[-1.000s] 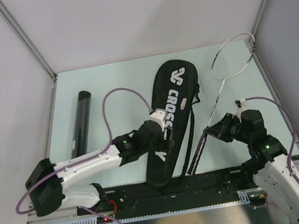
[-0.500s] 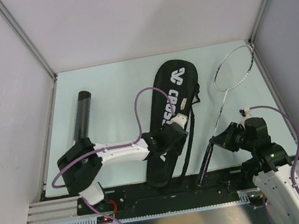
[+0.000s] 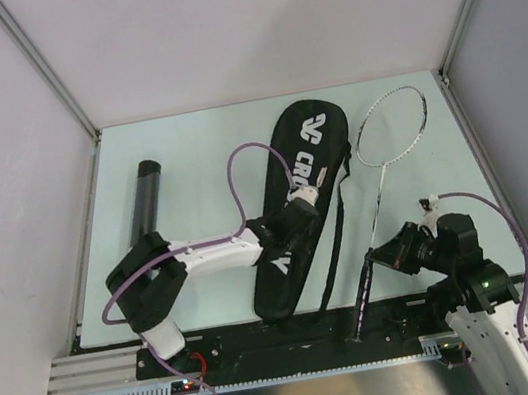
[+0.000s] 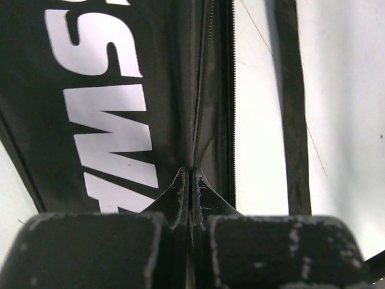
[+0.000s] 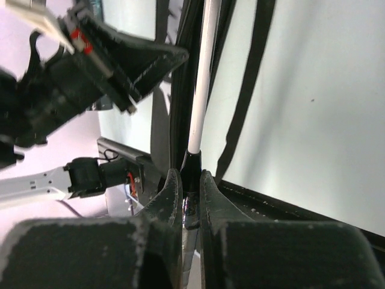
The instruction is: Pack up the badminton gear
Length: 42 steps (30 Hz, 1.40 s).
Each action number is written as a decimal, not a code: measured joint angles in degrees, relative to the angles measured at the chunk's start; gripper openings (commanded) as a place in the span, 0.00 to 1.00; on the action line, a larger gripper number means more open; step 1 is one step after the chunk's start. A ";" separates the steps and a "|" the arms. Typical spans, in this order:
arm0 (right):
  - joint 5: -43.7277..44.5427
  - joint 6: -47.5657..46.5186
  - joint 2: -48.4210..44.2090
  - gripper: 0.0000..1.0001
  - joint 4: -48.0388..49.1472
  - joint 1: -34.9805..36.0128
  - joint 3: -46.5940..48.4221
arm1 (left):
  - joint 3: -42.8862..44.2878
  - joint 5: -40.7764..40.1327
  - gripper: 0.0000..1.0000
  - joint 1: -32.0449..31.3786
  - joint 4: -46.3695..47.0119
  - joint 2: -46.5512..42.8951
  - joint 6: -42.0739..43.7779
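The long black "CROSSWAY" racket bag lies lengthwise mid-table. My left gripper is shut on a fold of the bag's fabric at its right edge, beside the zip. A silver-framed racket lies right of the bag, its head toward the back. My right gripper is shut on it where the white shaft meets the black handle. In the right wrist view the gripper clamps that black cone. The black tube lies at the left. No shuttlecocks show.
The bag's black strap trails on the table between bag and racket. A black front rail runs under the bag's near end and the racket handle. Grey enclosure walls and metal posts bound the table.
My left gripper has slid to the bag's right edge and closed on the fabric. My right arm has swung the racket: its head left the back right corner and now lies nearer the bag.
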 measured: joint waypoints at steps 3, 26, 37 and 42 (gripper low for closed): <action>-2.01 0.96 -3.67 0.00 -1.51 0.00 0.00 | 0.63 1.53 0.00 3.13 -0.35 -0.90 -1.18; -17.18 10.49 -11.02 0.00 -4.72 0.00 -1.88 | 8.37 9.44 0.00 10.10 -0.94 -4.98 -8.09; -25.73 17.90 -10.84 0.00 3.43 0.11 -6.56 | 8.37 11.96 0.00 10.12 0.15 -5.07 -10.03; -28.11 22.38 -10.80 0.00 9.53 0.90 -8.90 | 8.28 13.57 0.00 10.10 1.75 -5.07 -10.62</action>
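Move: The left hand already pinches the bag's zipped right edge; the bag's middle lies about 10 cm ahead, 2 cm left and level with the hand. From it the racket head hangs some 22 cm ahead, 28 cm right and about 15 cm higher. The right hand holds the racket at the top of its grip, with the bag's middle roughly 20 cm ahead, 19 cm left and 10 cm below; the strap is 12 cm ahead, 9 cm left and as low. Left lifts the pinched bag edge some 10 cm; right draws back about 6, swinging the racket head left. ##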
